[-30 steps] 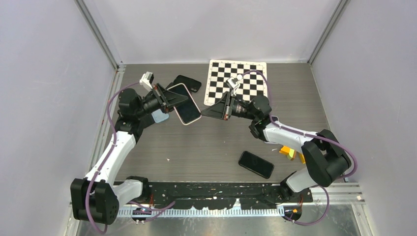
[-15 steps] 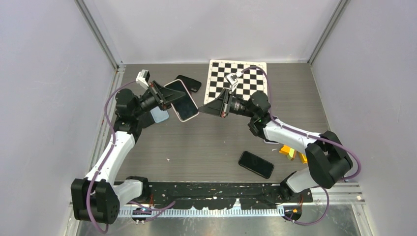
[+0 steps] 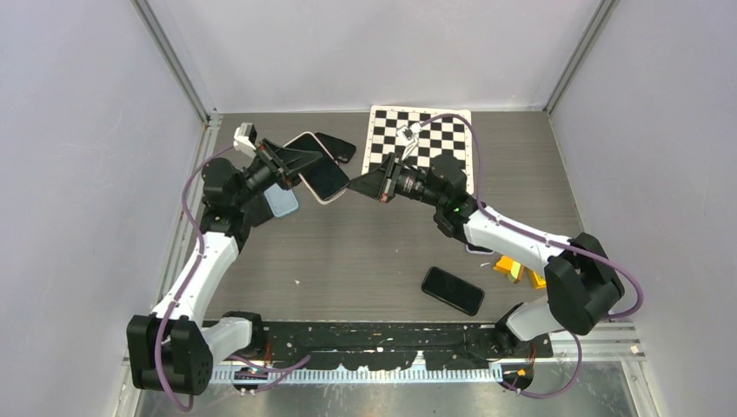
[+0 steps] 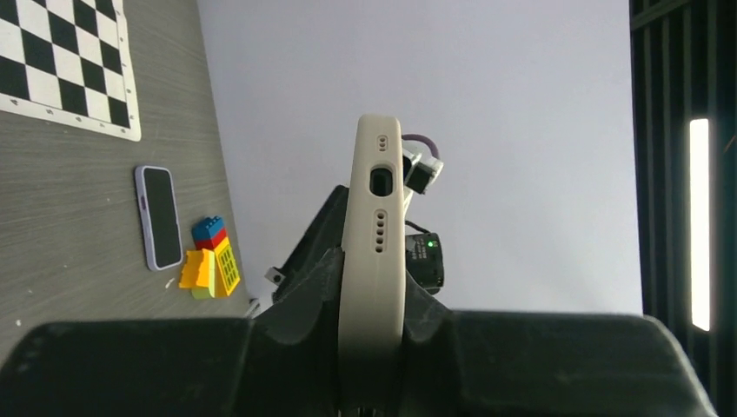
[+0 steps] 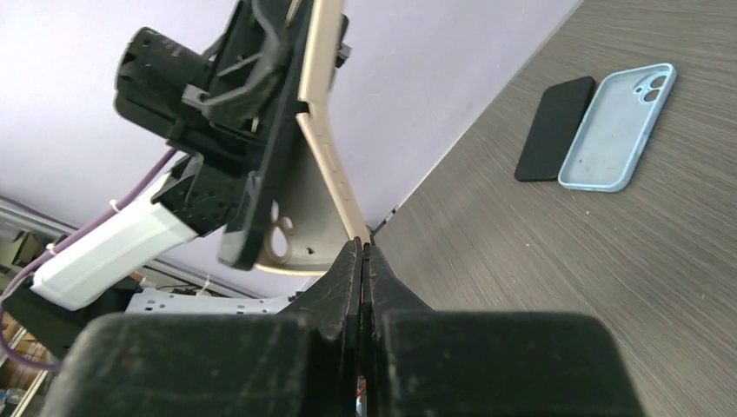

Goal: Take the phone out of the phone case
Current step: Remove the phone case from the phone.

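Note:
My left gripper is shut on the phone in its cream phone case and holds it in the air, tilted, over the table's back left. In the left wrist view the case's port edge stands upright between the jaws of the left gripper. My right gripper points left at the phone's near corner. In the right wrist view the right gripper has its jaws pressed together, tips touching the case's lower corner. Whether they pinch its lip I cannot tell.
An empty light blue case and a bare black phone lie under and behind the held phone. Another dark phone lies near the front, toy bricks right of it. A checkerboard sheet covers the back.
The left gripper has carried the cased phone back and to the left. The right gripper has followed it leftward and closed its jaws at the case's corner.

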Controlling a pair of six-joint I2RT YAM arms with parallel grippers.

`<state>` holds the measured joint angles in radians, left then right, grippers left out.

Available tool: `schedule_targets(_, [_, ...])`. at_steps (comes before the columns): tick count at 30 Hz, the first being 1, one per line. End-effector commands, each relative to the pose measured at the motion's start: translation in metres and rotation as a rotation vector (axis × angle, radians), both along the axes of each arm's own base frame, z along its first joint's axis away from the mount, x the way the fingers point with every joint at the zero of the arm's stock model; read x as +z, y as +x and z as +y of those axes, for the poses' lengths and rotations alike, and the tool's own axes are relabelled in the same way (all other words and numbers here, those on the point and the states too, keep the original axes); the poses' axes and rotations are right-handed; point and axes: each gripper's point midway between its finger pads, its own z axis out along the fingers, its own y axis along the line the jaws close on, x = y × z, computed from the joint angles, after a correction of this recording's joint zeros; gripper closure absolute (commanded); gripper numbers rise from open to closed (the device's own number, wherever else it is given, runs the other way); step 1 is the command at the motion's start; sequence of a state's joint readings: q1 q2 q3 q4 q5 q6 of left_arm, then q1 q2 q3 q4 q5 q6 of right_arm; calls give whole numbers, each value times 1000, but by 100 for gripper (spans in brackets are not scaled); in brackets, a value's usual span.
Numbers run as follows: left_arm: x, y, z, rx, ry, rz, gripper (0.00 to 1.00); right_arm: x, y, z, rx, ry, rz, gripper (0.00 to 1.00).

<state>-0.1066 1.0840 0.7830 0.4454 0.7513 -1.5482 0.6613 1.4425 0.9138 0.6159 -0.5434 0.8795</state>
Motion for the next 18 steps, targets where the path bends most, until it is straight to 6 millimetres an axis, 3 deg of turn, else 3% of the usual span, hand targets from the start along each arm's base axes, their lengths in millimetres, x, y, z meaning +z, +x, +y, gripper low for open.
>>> schedule_targets(1, [106, -65, -6, -171, -221, -239, 100, -124, 4, -8, -66, -319, 212, 96])
schedule_targets(4, [102, -61, -6, -158, -219, -226, 100, -120, 4, -8, -66, -318, 200, 97])
schedule_targets(8, [87, -51, -6, -118, -184, -189, 100, -87, -7, -8, -29, -233, 132, 92])
schedule_targets(10, [78, -45, -5, -86, -169, -164, 100, -68, -16, -8, 4, -178, 90, 82])
schedule_targets(15, [65, -30, 0, -7, -160, -114, 100, -39, -40, -9, 80, -63, -7, 45])
schedule_targets(18, [56, -22, 4, 41, -161, -77, 100, -17, -61, -5, 117, 10, -96, 32])
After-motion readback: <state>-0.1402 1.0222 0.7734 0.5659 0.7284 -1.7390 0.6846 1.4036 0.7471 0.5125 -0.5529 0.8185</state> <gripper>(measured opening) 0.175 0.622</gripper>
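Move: The right fingers already pinch the near right corner of the beige phone case; the case's middle lies about 6 cm to that hand's left, 3 cm ahead and 4 cm above. From the left hand, still gripping the cased phone, the middle is level ahead, 1 cm right and 2 cm lower. On the table, some 27 cm below the right hand, lie the blue case, 13 cm ahead and 23 cm left, and a dark phone, 26 cm ahead and 8 cm left. Sharply downward the right hand goes, about 12 cm, its fingers coming off the case corner; low down they open wide as it turns back up some 4 cm and draws back towards the base. The left hand keeps its hold and springs the other way, about 5 cm up and 3 cm back with a slight roll, then eases partly back. ##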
